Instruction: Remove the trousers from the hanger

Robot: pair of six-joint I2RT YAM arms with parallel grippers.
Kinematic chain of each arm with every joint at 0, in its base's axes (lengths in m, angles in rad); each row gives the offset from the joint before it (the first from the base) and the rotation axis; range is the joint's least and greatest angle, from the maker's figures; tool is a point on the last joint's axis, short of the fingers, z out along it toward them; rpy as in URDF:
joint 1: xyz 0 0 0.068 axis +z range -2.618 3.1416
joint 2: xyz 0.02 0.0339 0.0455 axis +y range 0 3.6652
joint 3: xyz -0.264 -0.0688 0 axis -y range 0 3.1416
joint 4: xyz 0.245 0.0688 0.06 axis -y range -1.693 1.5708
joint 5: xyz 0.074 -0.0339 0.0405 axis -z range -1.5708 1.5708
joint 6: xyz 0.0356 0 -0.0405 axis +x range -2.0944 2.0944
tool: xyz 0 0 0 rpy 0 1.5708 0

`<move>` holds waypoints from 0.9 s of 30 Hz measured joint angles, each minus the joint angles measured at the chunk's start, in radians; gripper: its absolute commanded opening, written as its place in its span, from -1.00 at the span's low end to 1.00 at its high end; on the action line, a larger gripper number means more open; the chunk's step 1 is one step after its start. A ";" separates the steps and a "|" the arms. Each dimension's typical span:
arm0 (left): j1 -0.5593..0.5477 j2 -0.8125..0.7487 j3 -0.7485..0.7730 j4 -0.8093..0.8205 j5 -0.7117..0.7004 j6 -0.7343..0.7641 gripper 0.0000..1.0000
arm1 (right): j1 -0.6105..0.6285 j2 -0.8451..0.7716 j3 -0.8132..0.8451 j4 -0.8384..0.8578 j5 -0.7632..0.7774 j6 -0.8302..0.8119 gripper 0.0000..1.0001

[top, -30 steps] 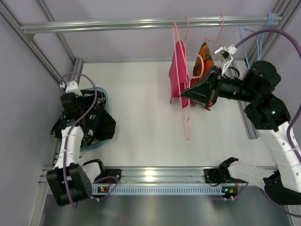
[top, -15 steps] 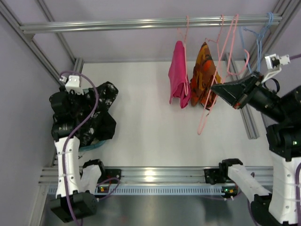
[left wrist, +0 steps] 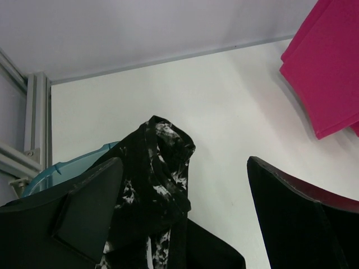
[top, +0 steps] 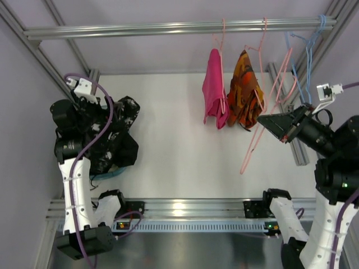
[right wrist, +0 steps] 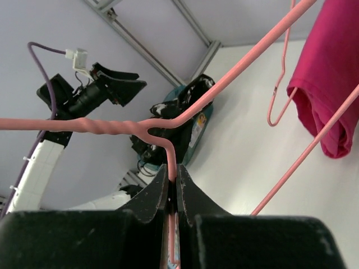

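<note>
The black, white-speckled trousers (top: 126, 111) lie bunched on the pile of dark clothes over the teal basket (top: 110, 173) at the left, off the hanger. In the left wrist view the trousers (left wrist: 162, 162) stand between my spread fingers without being gripped. My left gripper (top: 95, 115) is open just above them. My right gripper (top: 276, 126) is shut on the wire of the bare pale-pink hanger (top: 252, 148) and holds it slanted in the air at the right. In the right wrist view the hanger (right wrist: 78, 124) is pinched just below its twisted neck.
A magenta garment (top: 215, 95) and an orange patterned garment (top: 245, 92) hang on pink hangers from the top rail (top: 168, 27). Light-blue hangers (top: 308, 50) hang at the rail's right end. Plain black clothes (top: 123, 152) fill the basket.
My right gripper has carried the bare hanger right, away from the hanging garments. The speckled trousers now lie on the basket pile, and my left arm has lifted back from them.
</note>
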 measured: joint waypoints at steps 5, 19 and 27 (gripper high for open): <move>-0.012 0.010 0.029 -0.002 0.011 -0.020 0.96 | -0.042 0.120 0.003 -0.038 -0.074 0.020 -1.00; -0.019 0.018 0.038 -0.008 0.046 -0.034 0.97 | -0.216 0.383 0.212 -0.108 -0.373 0.047 -1.00; -0.019 0.018 0.040 -0.008 0.055 -0.034 0.96 | -0.336 0.554 0.287 -0.080 -0.470 0.081 -1.00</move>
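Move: The place to hang the empty pink hanger is the rail's right end by the blue hangers, roughly 22 cm ahead of the right gripper, 11 cm to its right and 11 cm above it. The orange trousers hang some 13 cm ahead, 3 cm left and 8 cm lower, the pink trousers at the same depth and height but 12 cm left. From the left gripper that rail end lies about 16 cm ahead, 58 cm right and 20 cm higher. Keep the right gripper shut on the pink hanger beside its neck and carry it about 11 cm forward, swinging some 6 cm to the right in the second half, towards the rail beside the blue hangers. Let it dip 2 cm at first, then bring it back up to just above its starting height, rolling the wrist about 25 degrees so the hook leans forward and right towards the rail. ##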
